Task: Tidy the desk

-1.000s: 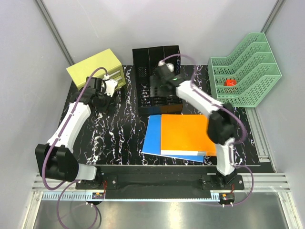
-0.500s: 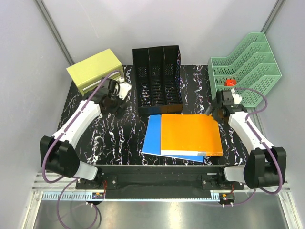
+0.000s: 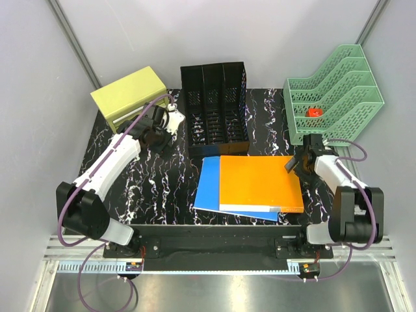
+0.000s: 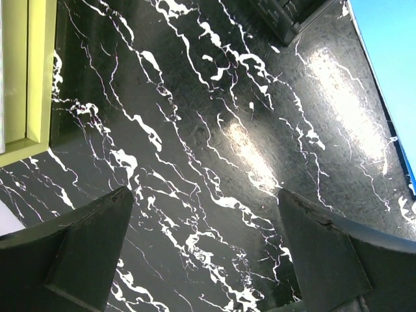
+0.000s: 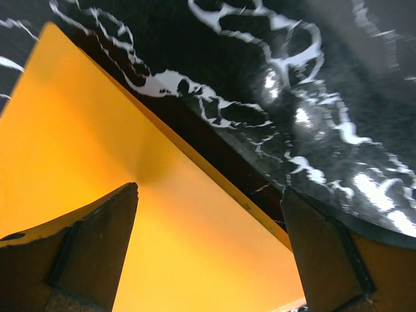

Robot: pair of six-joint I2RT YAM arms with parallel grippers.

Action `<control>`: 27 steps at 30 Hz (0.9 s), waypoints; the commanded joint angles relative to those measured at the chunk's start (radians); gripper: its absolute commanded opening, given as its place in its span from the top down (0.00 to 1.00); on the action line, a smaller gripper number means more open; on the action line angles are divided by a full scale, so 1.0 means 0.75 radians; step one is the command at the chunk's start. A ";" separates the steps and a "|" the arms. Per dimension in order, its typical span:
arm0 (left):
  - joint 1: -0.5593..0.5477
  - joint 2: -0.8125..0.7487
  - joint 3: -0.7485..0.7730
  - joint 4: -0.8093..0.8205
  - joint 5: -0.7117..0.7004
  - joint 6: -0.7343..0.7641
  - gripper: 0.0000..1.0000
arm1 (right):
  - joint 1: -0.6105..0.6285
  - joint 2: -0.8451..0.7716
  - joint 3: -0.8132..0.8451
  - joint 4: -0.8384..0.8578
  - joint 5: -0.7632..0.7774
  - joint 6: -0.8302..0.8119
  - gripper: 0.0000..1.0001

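Note:
The desk (image 3: pixel 156 188) is a black top with white marble veins. An orange folder (image 3: pixel 260 182) lies on a blue folder (image 3: pixel 207 185) at the front middle. My left gripper (image 3: pixel 156 138) hovers open above bare desk (image 4: pixel 214 130), between the yellow-green drawer box (image 3: pixel 130 94) and the black mesh file holder (image 3: pixel 214 104); nothing is between its fingers (image 4: pixel 84 247). My right gripper (image 3: pixel 294 165) stands open low over the orange folder's right edge (image 5: pixel 97 169), one finger above the folder and the other above the desk (image 5: pixel 305 78). It holds nothing.
A green tiered tray (image 3: pixel 338 91) stands at the back right with a small red object (image 3: pixel 314 112) in it. In the left wrist view the drawer box (image 4: pixel 26 71) is at the left edge and the blue folder (image 4: pixel 390 58) at the upper right.
My right arm has swung from the file holder across to the orange folder's right edge and dropped low. My left gripper has shifted slightly right, toward the file holder.

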 commanded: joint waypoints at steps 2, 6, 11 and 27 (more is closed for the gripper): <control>-0.007 -0.009 0.059 0.000 -0.042 0.025 0.01 | -0.001 0.108 -0.030 0.128 -0.200 0.007 0.00; -0.007 -0.011 0.063 -0.004 -0.058 0.031 0.01 | -0.001 0.184 -0.050 0.171 -0.323 0.003 0.00; -0.021 0.013 0.065 -0.004 -0.060 0.044 0.01 | -0.001 0.194 -0.079 0.188 -0.407 -0.002 0.00; -0.330 0.328 0.167 0.000 -0.185 0.044 0.01 | -0.001 0.200 -0.130 0.106 -0.743 -0.057 0.00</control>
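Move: Right at the orange folder's right-hand edge, the right hand straddles it, with the folder's middle about 15 cm to the left, 4 cm back and 2 cm lower. From this hand, the blue folder beneath is centred some 25 cm left and 6 cm back; the green rack is about 12 cm right and 24 cm ahead. From the left hand, the orange folder's middle lies roughly 34 cm right, 12 cm back and 14 cm down, and the black organizer 17 cm right and 9 cm ahead. Dipping about 2.5 cm beside the edge, the open right hand sweeps about 9 cm left, its outer finger coming against the orange folder's right edge and pushing it over the blue one, while the wrist rolls some 30 degrees so the fingertips swing left. The open left hand waits, then heads right and down towards the folders. ##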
